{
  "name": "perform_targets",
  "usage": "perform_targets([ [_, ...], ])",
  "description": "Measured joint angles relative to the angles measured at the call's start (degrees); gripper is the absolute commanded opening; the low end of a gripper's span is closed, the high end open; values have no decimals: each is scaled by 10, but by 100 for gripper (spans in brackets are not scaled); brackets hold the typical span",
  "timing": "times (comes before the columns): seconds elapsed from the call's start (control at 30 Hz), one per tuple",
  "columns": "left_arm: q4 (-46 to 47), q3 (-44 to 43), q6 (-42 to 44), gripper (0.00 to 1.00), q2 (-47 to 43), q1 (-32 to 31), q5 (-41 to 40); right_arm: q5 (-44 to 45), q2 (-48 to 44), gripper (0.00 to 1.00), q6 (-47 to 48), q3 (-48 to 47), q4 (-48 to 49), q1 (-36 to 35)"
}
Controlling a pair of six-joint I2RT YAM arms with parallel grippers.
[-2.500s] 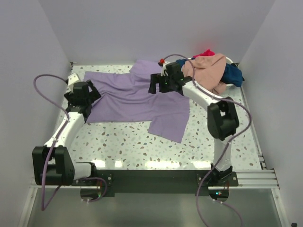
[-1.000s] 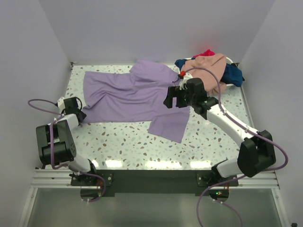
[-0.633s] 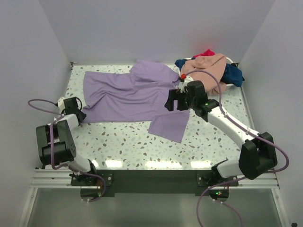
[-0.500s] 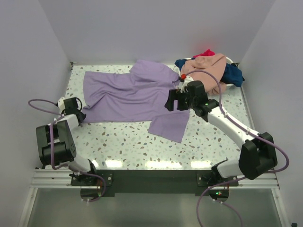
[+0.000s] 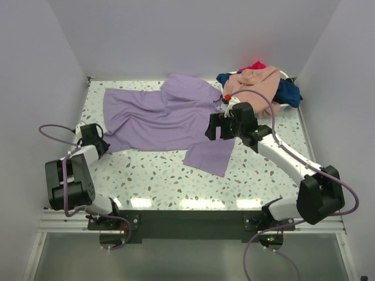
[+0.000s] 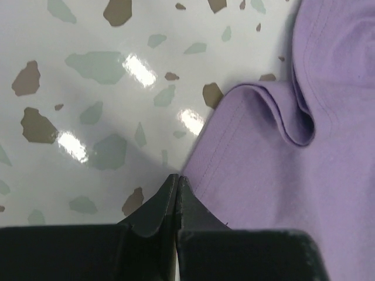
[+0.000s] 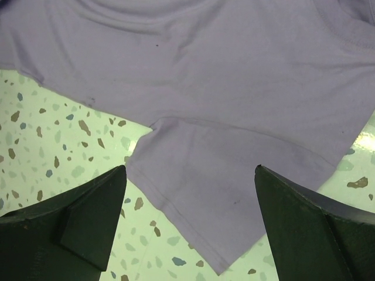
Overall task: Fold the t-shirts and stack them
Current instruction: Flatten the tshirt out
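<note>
A lavender t-shirt (image 5: 164, 120) lies spread across the back of the speckled table, one sleeve (image 5: 210, 157) pointing toward the front. My left gripper (image 5: 99, 145) is low at its front-left corner. In the left wrist view that gripper (image 6: 177, 177) is shut, with the shirt's hem (image 6: 222, 140) running right into its tips. My right gripper (image 5: 218, 129) hovers open over the shirt's right side. In the right wrist view its wide jaws (image 7: 188, 170) frame the sleeve (image 7: 222, 199) below. Peach (image 5: 258, 82), navy (image 5: 288, 92) and red (image 5: 255, 65) t-shirts are piled at the back right.
A white basket (image 5: 287, 74) holds the pile in the back right corner. White walls close in the left, back and right sides of the table (image 5: 164, 181). The left arm's cable (image 5: 53, 130) loops beside the left wall.
My left gripper has shut at the shirt's front-left corner and shifted slightly forward. The right gripper has drifted a little to the right above the sleeve and stays open.
</note>
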State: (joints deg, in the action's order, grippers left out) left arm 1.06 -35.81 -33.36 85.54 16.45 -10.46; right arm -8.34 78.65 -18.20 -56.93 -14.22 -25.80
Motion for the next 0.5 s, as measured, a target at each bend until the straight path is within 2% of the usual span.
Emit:
perform_targets([
  [0.27,-36,30,0,0,-72,-1,15,26,0,92,-3,49,-25,0],
  [0.5,-42,40,0,0,-93,-1,15,85,-12,90,-18,109,-90,-2],
])
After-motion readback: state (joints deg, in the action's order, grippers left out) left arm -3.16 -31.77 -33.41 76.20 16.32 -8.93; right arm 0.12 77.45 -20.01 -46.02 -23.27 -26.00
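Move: The shirt's near left hem corner is already between the left fingers; a folded flap of hem lies about 8 cm ahead and 3 cm right of them. The near sleeve's closest corner, a likely spot for the open right hand, lies roughly 13 cm back, 5 cm right and 15 cm below it. At much that same depth, the sleeve's left corner is 9 cm back and 12 cm left, the armpit 2 cm back and 10 cm left. The shirt's near sleeve is approached from above by the right hand, which sinks about 9 cm, gathering speed while going some 6 cm back and nearly as far right; its fingers stay wide open and tip about 20 degrees steeper, still clear of the cloth. The left hand keeps its pinch on the hem corner and draws it about 2.5 cm back and slightly right, lifting it a little. ##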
